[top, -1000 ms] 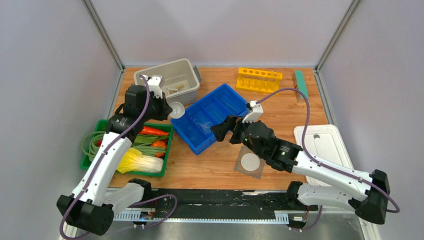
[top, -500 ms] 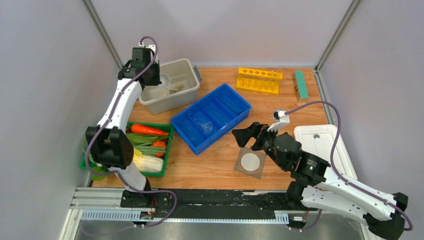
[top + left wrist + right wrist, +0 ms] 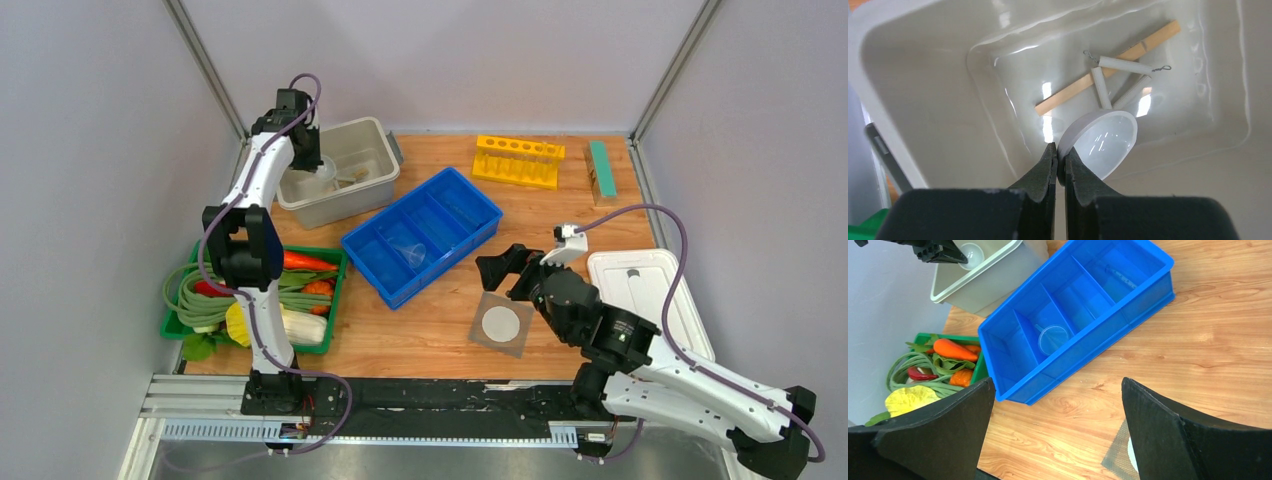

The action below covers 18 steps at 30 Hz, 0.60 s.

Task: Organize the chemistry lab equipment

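My left gripper point(image 3: 1060, 150) reaches down into the grey bin point(image 3: 923, 65) and is shut on the rim of the clear round dish point(image 3: 1105, 140). The dish hangs tilted high in the bin, near the bin's rim. Below it lie a white triangle of rods on wire point(image 3: 1125, 65) and a wooden stick point(image 3: 1068, 95). From above, the left gripper point(image 3: 308, 160) is over the bin's left side. My right gripper point(image 3: 503, 265) stands wide open and empty over bare wood, just beyond the grey mesh with its white disc point(image 3: 500, 324). A clear funnel point(image 3: 410, 252) sits in the blue tray point(image 3: 497, 212).
A green tray point(image 3: 340, 280) of vegetables lies at the left. A yellow test-tube rack point(image 3: 518, 160) and a teal block point(image 3: 602, 168) stand at the back. A white lid point(image 3: 645, 290) lies to the right of the right arm.
The left arm swung from beside the blue tray up to the grey bin, carrying the dish into it. The right gripper pulled back from the blue tray toward the mesh, still open.
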{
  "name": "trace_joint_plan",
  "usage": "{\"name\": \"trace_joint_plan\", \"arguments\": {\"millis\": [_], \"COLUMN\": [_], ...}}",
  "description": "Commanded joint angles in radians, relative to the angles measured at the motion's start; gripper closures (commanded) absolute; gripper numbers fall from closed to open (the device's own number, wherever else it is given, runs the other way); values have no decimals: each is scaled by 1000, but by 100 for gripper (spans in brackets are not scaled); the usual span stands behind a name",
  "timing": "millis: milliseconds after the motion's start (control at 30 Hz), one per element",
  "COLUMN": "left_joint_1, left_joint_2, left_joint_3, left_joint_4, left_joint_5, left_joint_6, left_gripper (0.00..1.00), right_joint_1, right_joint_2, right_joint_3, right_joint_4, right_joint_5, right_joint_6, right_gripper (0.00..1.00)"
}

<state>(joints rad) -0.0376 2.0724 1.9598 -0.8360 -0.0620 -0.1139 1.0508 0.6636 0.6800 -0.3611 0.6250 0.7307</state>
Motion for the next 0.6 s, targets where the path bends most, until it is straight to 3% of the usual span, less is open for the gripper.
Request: {"name": "trace_joint_plan", "arguments": {"millis": [0, 300, 567], "left_joint_1": [7, 10, 8], "left_joint_2": [41, 38, -109], "left_joint_3": [56, 73, 76], "left_joint_4": [-51, -78, -110], "left_joint_5": [-7, 13, 89], "left_joint_6": [28, 25, -6], "left_gripper": [89, 70, 50], "right_joint_1": [0, -3, -8], "right_joint_2": [17, 10, 1], "right_joint_3": [49, 58, 66], "right_joint_4": [-9, -101, -142], "right_joint_5": [79, 88, 52], "right_joint_6": [15, 111, 141], "right_gripper": [0, 0, 0]}}
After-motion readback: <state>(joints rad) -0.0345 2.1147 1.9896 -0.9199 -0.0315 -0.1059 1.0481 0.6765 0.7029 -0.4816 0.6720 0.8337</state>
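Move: The left hand holds the white dish inside the grey bin, whose middle lies about 3 cm ahead, 4 cm right and 8 cm below it. On the bin floor, some 13 cm down, the wooden stick sits about 3 cm ahead and 5 cm right, the white triangle 4 cm ahead and 7 cm right. The blue tray is roughly 12 cm back and 25 cm right. From the right hand the bin is some 34 cm ahead and 39 cm left. The left fingers let go of the white dish, opening from nearly shut to about half wide as the hand sinks some 3 cm towards the bin floor, easing back about 1 cm, then rises 1 cm again. Its fingertips tip about 5 degrees more steeply down. The empty right hand, still wide open, drifts about 2 cm down and to the right. ##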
